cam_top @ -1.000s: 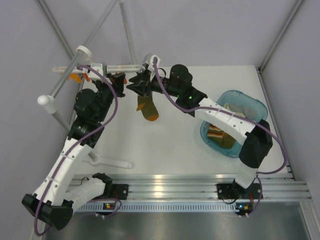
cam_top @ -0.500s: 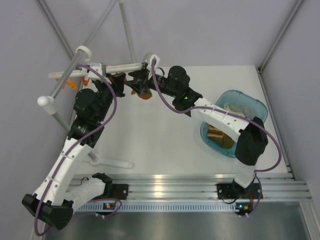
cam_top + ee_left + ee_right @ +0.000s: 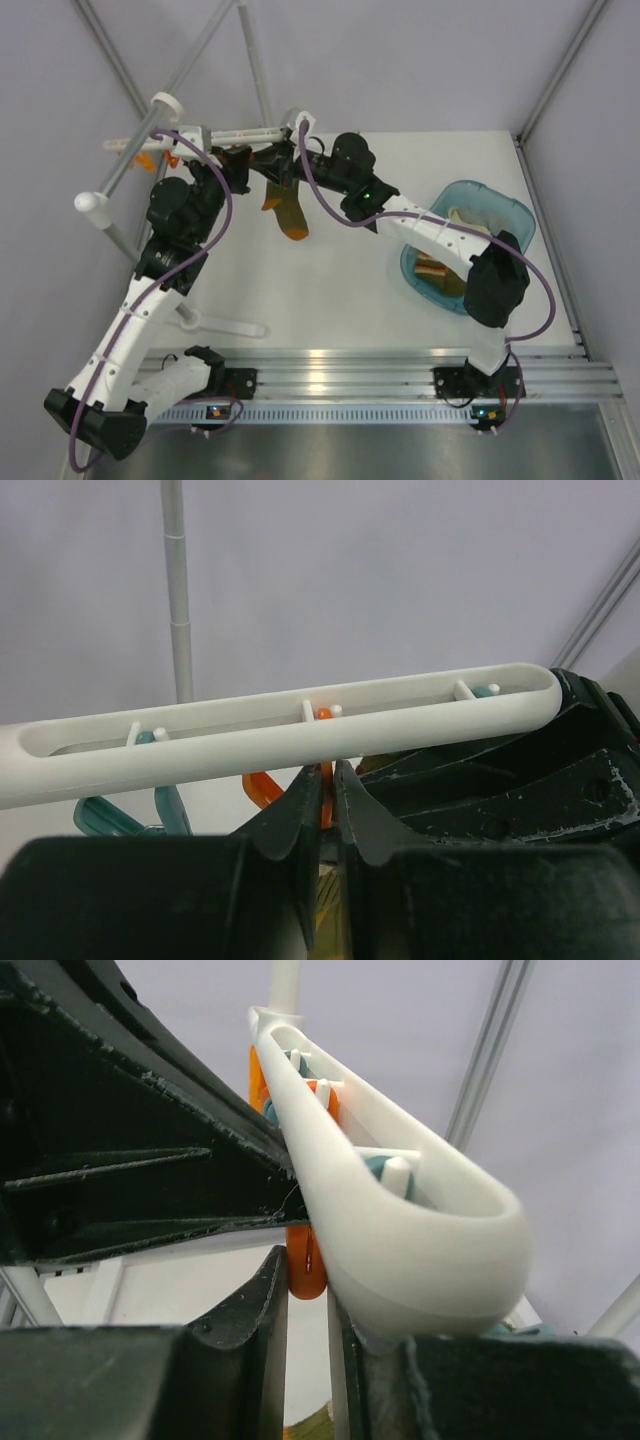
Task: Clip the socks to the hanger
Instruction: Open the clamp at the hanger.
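The hanger [image 3: 215,133], a thin white bar with orange and teal clips, hangs at the back left. One olive-brown sock [image 3: 288,212] dangles below it, under the two grippers. My left gripper [image 3: 240,165] [image 3: 328,772] is shut on an orange clip [image 3: 327,792] just beneath the hanger bar [image 3: 300,730]. Facing it from the right, my right gripper [image 3: 273,165] [image 3: 305,1280] has its jaws nearly together, with an orange clip's end [image 3: 305,1260] pinched between the tips, right against the hanger's rounded end [image 3: 410,1250]. More socks [image 3: 432,268] lie in the basket.
A teal basket [image 3: 505,208] stands at the right. Thick grey-white poles with round caps [image 3: 125,170] cross at the left beside the hanger. A white rod [image 3: 225,324] lies on the table near the left arm. Teal clips [image 3: 105,818] hang further left.
The sock was bunched up at the hanger half a second ago and now hangs full length again. My right gripper's jaws have narrowed and it has edged left; the left arm barely moved.
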`<state>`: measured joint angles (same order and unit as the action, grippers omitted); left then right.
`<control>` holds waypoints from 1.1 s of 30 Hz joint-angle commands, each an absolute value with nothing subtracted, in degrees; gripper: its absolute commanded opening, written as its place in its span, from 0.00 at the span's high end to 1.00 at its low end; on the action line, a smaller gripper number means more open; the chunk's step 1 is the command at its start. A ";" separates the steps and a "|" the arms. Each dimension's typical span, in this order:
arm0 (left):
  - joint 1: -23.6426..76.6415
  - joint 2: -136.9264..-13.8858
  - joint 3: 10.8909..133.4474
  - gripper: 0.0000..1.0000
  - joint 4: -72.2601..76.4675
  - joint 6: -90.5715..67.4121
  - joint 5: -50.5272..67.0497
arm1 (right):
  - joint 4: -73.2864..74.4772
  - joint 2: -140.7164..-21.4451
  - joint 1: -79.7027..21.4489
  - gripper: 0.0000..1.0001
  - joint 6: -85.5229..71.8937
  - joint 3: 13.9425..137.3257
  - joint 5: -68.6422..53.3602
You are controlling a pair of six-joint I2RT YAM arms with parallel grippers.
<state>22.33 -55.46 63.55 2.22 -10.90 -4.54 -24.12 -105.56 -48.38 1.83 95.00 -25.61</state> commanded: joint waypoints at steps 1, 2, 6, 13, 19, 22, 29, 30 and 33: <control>22.94 -54.49 64.86 0.79 1.06 -12.92 -0.88 | -26.98 -105.64 -48.60 0.97 2.29 98.79 -25.31; 22.85 -54.14 64.86 0.73 0.71 -12.92 -2.01 | -26.98 -105.56 -48.60 1.00 2.20 98.62 -25.23; 22.94 -52.48 64.25 0.56 0.26 -12.66 -6.05 | -27.16 -105.56 -48.16 1.00 1.15 98.61 -25.05; 22.94 -50.89 63.81 0.42 -3.78 -12.30 -10.36 | -27.77 -105.21 -47.29 1.00 0.35 98.00 -25.84; 22.94 -52.29 63.54 0.41 -1.06 -12.83 -9.76 | -28.39 -104.77 -47.20 1.00 0.35 97.30 -27.33; 22.94 -53.69 63.98 0.41 -0.35 -13.80 -9.93 | -28.48 -104.59 -47.20 1.00 0.35 96.95 -28.04; 22.94 -55.10 63.72 0.40 5.18 -16.43 -10.55 | -28.56 -104.33 -47.02 1.00 0.35 96.33 -28.48; 22.85 -55.11 63.72 0.40 5.97 -16.52 -11.07 | -28.65 -104.41 -47.11 1.00 0.35 96.42 -28.56; 22.85 -55.63 63.90 0.41 7.29 -16.61 -12.12 | -28.74 -104.50 -47.20 1.00 -1.32 96.33 -28.65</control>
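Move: The orange clamp is already between the left fingertips, its middle about 1 cm to the left of that hand, with the hanger bar some 2 cm above and 1 cm ahead. A teal clamp hangs about 6 cm to the left and level ahead; another hangs 6 cm to the right, 1 cm ahead. The right fingers already pinch the orange clamp's lower end, its middle being about 1 cm above them and level otherwise. Left hand opens off the clamp, backs about 2 cm, edging left, then returns astride it; right keeps pinching. ##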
